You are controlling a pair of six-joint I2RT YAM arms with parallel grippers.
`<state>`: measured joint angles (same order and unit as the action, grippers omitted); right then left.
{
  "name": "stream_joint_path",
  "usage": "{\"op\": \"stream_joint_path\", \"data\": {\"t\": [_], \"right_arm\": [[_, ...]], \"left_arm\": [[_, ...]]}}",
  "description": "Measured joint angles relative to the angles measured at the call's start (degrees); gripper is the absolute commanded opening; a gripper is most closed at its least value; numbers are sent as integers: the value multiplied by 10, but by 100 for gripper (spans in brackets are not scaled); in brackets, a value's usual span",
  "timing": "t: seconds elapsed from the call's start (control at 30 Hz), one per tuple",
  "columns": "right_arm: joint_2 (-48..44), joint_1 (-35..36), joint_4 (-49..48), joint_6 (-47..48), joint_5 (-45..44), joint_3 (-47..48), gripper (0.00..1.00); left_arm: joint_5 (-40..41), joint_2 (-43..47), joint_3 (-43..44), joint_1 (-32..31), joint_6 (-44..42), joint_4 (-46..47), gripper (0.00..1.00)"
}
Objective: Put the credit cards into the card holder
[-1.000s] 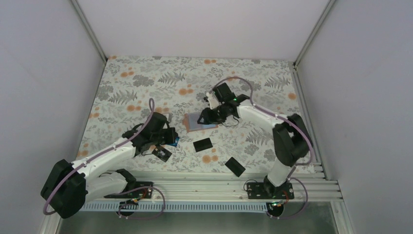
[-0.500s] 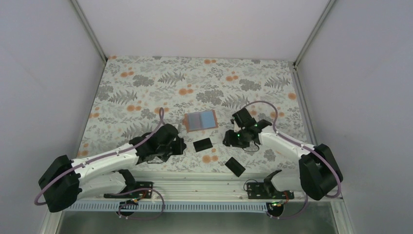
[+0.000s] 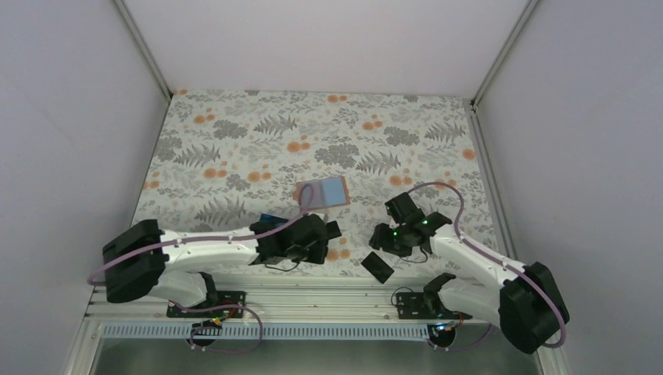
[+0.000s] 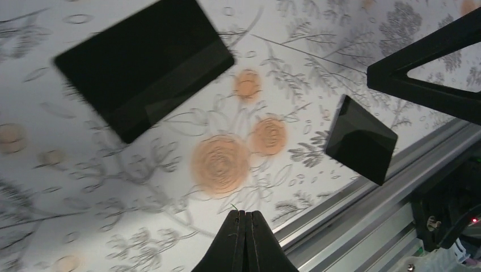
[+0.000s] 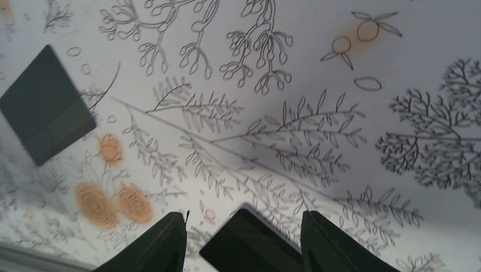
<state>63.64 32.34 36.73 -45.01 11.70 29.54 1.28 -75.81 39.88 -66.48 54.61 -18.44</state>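
The tan card holder (image 3: pixel 301 195) lies open mid-table with its blue inner panel showing. One black credit card (image 3: pixel 331 229) (image 4: pixel 144 62) (image 5: pixel 45 105) lies in front of it, partly under my left arm. Another black card (image 3: pixel 378 266) (image 4: pixel 360 139) (image 5: pixel 249 246) lies near the front rail. My left gripper (image 3: pixel 322 248) (image 4: pixel 245 214) is shut and empty, low over the cloth between the two black cards. My right gripper (image 3: pixel 381 248) (image 5: pixel 243 214) is open, and a corner of the near black card shows between its fingers. A blue card edge (image 3: pixel 270 218) peeks from behind my left arm.
A floral cloth (image 3: pixel 234 148) covers the table. The metal rail (image 3: pixel 328 293) (image 4: pixel 363 215) runs along the front edge, close to both grippers. Part of the right gripper (image 4: pixel 425 79) shows at the upper right of the left wrist view. White walls enclose the table.
My left arm has swept from the left side to the front middle, staying shut. My right arm has drawn back from the card holder to the near black card, its jaws opening wider.
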Motion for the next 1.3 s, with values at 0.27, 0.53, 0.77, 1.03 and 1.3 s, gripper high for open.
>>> {"op": "stream_joint_path", "data": {"t": [0.27,0.53,0.77,1.03,1.3], "right_arm": [[-75,0,72,-3,30,-2,63],[-88,0,129,-5,71,-2,76],[-26,0,137,-10,99,-22,78],[-4,0,152,-15,122,-32,80],[14,0,119,-27,158,-61,78]], "left_arm": [[-14,-119,70,-15,-15,56,2],[-64,-223,166,-5,-62,99,2],[-113,-274,189,16,-88,118,2],[-172,-326,230,31,-121,136,2],[-209,-338,236,33,-137,139,2]]}}
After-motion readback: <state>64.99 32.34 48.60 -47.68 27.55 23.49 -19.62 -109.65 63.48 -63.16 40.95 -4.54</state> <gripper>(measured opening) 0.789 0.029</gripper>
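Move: The near black card lies about 7 cm back and 3 cm left of the right hand, some 3 cm below it. From the shut left hand the same card is about 18 cm to the right, 4 cm back and 7 cm below. The far black card lies about 6 cm ahead of the left hand and 3 cm to its right; the card holder is about 18 cm ahead and 2 cm to the right. Back towards the table's near edge, the right hand travels about 10 cm, lifting slightly before sinking beside the near black card's back end; it opens wider and tips some 25 degrees so the fingers point more backward. The left hand, still shut, sweeps about 14 cm right towards the same card, drifting down 3 cm and turning clockwise. ##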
